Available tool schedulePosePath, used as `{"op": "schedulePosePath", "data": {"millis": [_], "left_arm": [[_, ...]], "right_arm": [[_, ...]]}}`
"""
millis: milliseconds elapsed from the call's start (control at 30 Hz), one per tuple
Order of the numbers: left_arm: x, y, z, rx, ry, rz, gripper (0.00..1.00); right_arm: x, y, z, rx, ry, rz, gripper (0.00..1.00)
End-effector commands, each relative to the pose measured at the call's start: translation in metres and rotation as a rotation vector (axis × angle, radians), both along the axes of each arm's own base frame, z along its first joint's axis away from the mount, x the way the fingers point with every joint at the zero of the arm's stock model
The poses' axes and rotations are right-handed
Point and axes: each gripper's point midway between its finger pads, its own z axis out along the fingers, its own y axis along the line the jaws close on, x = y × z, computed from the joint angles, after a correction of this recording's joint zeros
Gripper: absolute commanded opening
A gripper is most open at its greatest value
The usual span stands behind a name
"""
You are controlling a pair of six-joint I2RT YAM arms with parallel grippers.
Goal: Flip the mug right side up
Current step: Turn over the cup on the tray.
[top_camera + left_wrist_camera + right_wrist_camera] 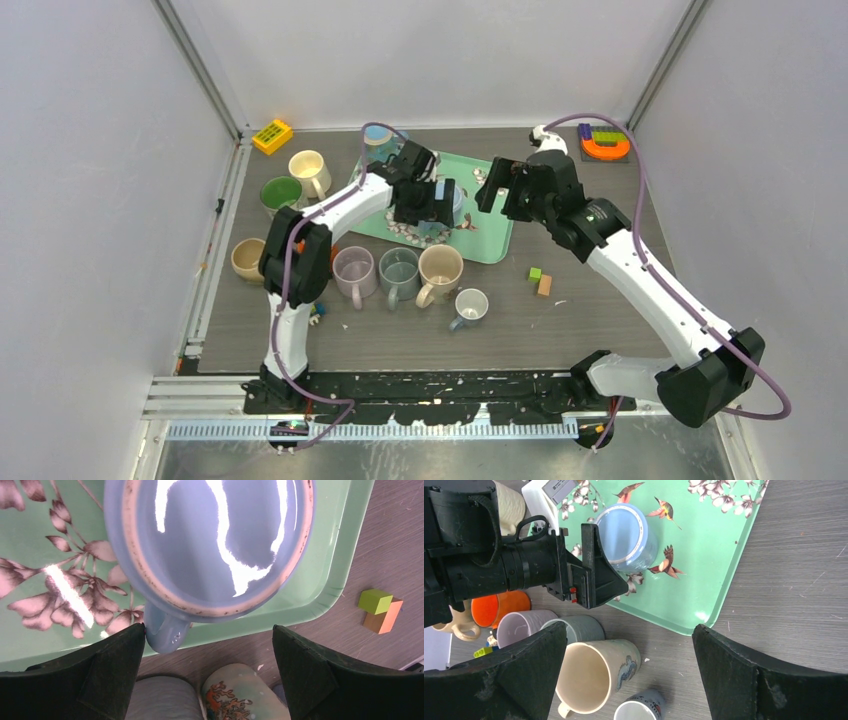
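A light blue mug (210, 545) stands upside down on the green flowered tray (320, 575), base up, with its handle (165, 630) pointing toward the tray's near edge. My left gripper (207, 665) is open just above it. Its left finger (100, 670) appears against the handle, but I cannot tell if they touch. In the top view the left gripper (430, 205) covers most of the mug (456, 203). My right gripper (495, 190) is open and empty, hovering over the tray's right part. It sees the mug (626, 535) beside the left gripper's fingers (596, 570).
Upright mugs line the table in front of the tray: purple (353, 270), grey (399, 270), cream (440, 268) and small white (470, 303). Tan (247, 258), green (281, 192) and cream (310, 170) mugs stand left. Small blocks (540, 280) lie right of the tray.
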Motion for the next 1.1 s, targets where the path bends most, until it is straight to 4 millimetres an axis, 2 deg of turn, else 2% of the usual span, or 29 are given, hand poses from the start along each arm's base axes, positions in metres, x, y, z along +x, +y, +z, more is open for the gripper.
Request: {"op": "schedulePosePath", "data": {"millis": [0,333,467,633,733,867,967,1067], "left_arm": [[0.018,-0.020,0.012,-0.046,-0.052,0.043,1.00],[0.074,-0.072,0.008,-0.237,-0.056,0.263,1.00],[0.097,-0.091,0.017,-0.320,-0.074,0.304,1.00],[0.106,-0.100,0.029,-0.385,-0.081,0.319,1.00],[0.103,-0.095,0.044,-0.403,-0.101,0.290,1.00],[0.097,-0.072,0.070,-0.417,-0.126,0.270,1.00],[0.091,-0.042,0.087,-0.403,-0.142,0.289,1.00],[0.081,-0.002,0.097,-0.373,-0.155,0.332,1.00]], "right_arm": [[0.004,-0.007,0.009,0.005,-0.048,-0.031,1.00],[0.008,-0.020,-0.002,-0.034,-0.034,-0.075,1.00],[0.012,-0.023,-0.005,-0.037,-0.023,-0.086,1.00],[0.021,-0.022,-0.012,-0.026,0.002,-0.101,1.00],[0.026,-0.018,-0.015,-0.016,0.013,-0.104,1.00],[0.035,-0.014,-0.017,-0.006,0.021,-0.115,1.00],[0.042,-0.011,-0.019,-0.002,0.026,-0.127,1.00],[0.051,-0.008,-0.022,-0.001,0.032,-0.141,1.00]]}}
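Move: The blue mug, base up on the tray, is close in front of the left hand's open fingers: its middle roughly 4 cm ahead, 3 cm right and nearly level with them. A second blue mug stands about 21 cm ahead and 13 cm left; the grey mug is some 11 cm back and 7 cm left, the tan mug 11 cm back and 3 cm right. From the right hand, the blue mug lies about 8 cm ahead, 10 cm left and 20 cm below. The overturned blue mug is pushed along the tray, forward and to the right, by the left hand's open fingers, which travel about 9 cm each way, turning nearly 20 degrees counter-clockwise and dipping their left side as much. Then they draw back leftward some 4 cm, rising a little, clear of the mug. The open right hand sinks about 5 cm and eases 3 cm forward. ##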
